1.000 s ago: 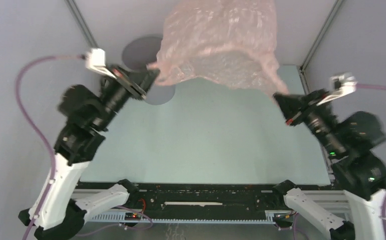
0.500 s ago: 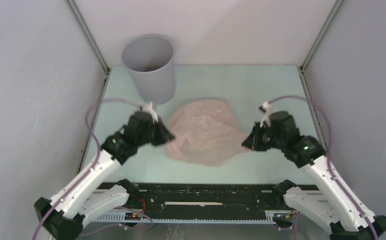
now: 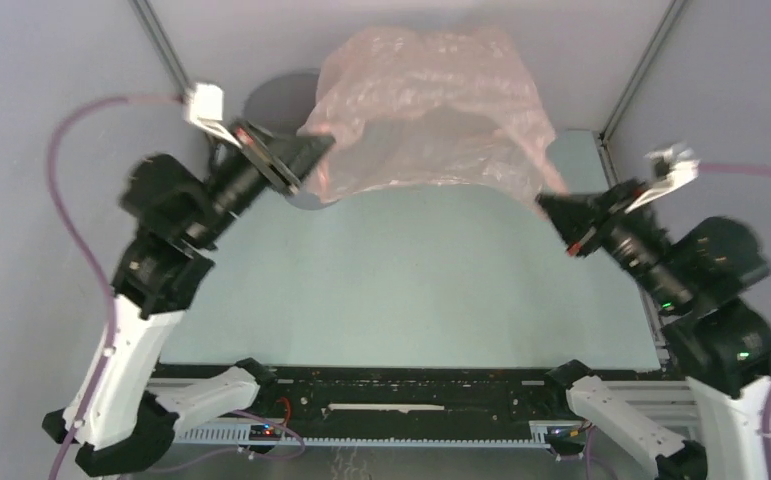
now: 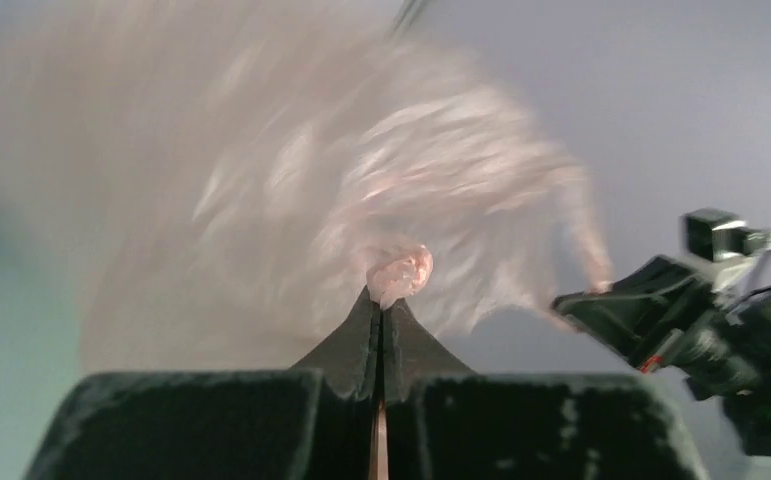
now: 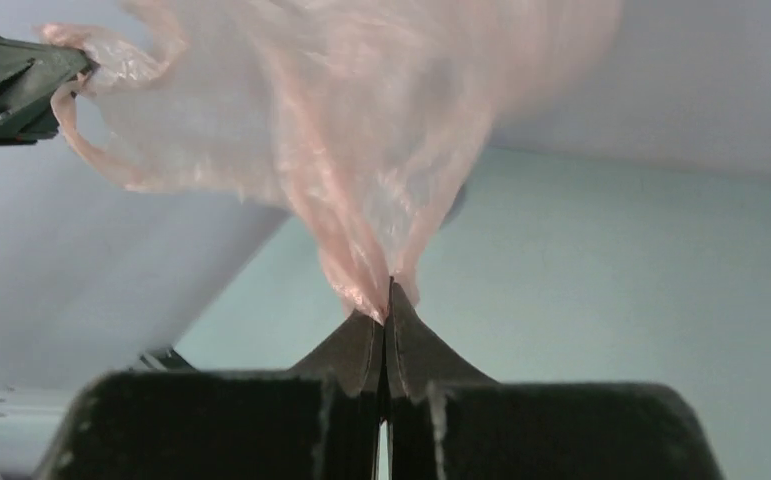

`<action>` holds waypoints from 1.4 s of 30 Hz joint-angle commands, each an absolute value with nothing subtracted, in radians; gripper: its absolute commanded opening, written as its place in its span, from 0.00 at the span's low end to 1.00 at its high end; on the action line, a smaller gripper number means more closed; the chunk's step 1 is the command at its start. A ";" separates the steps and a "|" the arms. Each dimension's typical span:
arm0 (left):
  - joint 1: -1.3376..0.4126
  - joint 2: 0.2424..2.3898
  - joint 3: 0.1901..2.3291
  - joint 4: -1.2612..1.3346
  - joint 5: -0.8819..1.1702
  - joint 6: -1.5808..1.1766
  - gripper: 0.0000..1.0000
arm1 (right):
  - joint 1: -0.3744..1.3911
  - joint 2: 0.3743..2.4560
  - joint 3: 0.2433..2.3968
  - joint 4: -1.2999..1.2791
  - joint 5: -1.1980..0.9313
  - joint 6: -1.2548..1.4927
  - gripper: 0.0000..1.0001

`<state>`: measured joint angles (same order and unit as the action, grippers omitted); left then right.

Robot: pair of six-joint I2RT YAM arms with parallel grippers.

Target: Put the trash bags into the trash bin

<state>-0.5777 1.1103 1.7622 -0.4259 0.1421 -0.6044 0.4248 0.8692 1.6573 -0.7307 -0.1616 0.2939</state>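
The pale-pink translucent trash bag [image 3: 431, 110] hangs stretched in the air between my two grippers, high above the table. My left gripper [image 3: 326, 143] is shut on its left edge, and a bunched knot of film shows at the tips in the left wrist view [image 4: 383, 295]. My right gripper [image 3: 543, 203] is shut on its right edge, with film pinched between the tips in the right wrist view [image 5: 386, 300]. The grey trash bin [image 3: 273, 100] stands at the far left, mostly hidden behind the bag and the left gripper. The bag [image 4: 311, 180] is blurred.
The pale green table [image 3: 411, 290] lies below the bag. Grey enclosure walls with metal corner posts [image 3: 166, 45] close in the back and sides. The other gripper shows in each wrist view: the right one [image 4: 601, 300] and the left one [image 5: 21, 80].
Half a second ago the bag lay on the table with both grippers low at its sides. Now both hold it stretched high in front of the bin, much as one second ago.
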 commanded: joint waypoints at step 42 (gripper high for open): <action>-0.633 0.930 0.876 -0.440 0.190 -0.838 0.00 | 0.404 0.778 1.002 -0.717 -0.357 0.534 0.00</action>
<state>-0.6430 0.9985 0.6563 -0.5941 0.2356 -0.8162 0.4118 0.8528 0.8017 -0.8459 -0.3332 0.5148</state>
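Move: Both grippers already hold the pink trash bag high by its rim. The bag's middle billows about 9 cm ahead, 14 cm right and 4 cm above the left gripper; from the right gripper it is 13 cm ahead, 14 cm left, slightly above. The table patch between them lies some 57 cm below the left gripper, 8 cm back and 14 cm right. The bin is roughly 27 cm ahead, 13 cm left and 43 cm lower than the left gripper. Keep both grippers shut on the bag rim and whip the bag down towards the table, the left sinking about 50 cm and the right some 35 cm while the fingers tip steeply down. Swing both back up to full height, levelling the fingers on a slightly forward arc, then whip down again, drawing back a little at the bottom. ##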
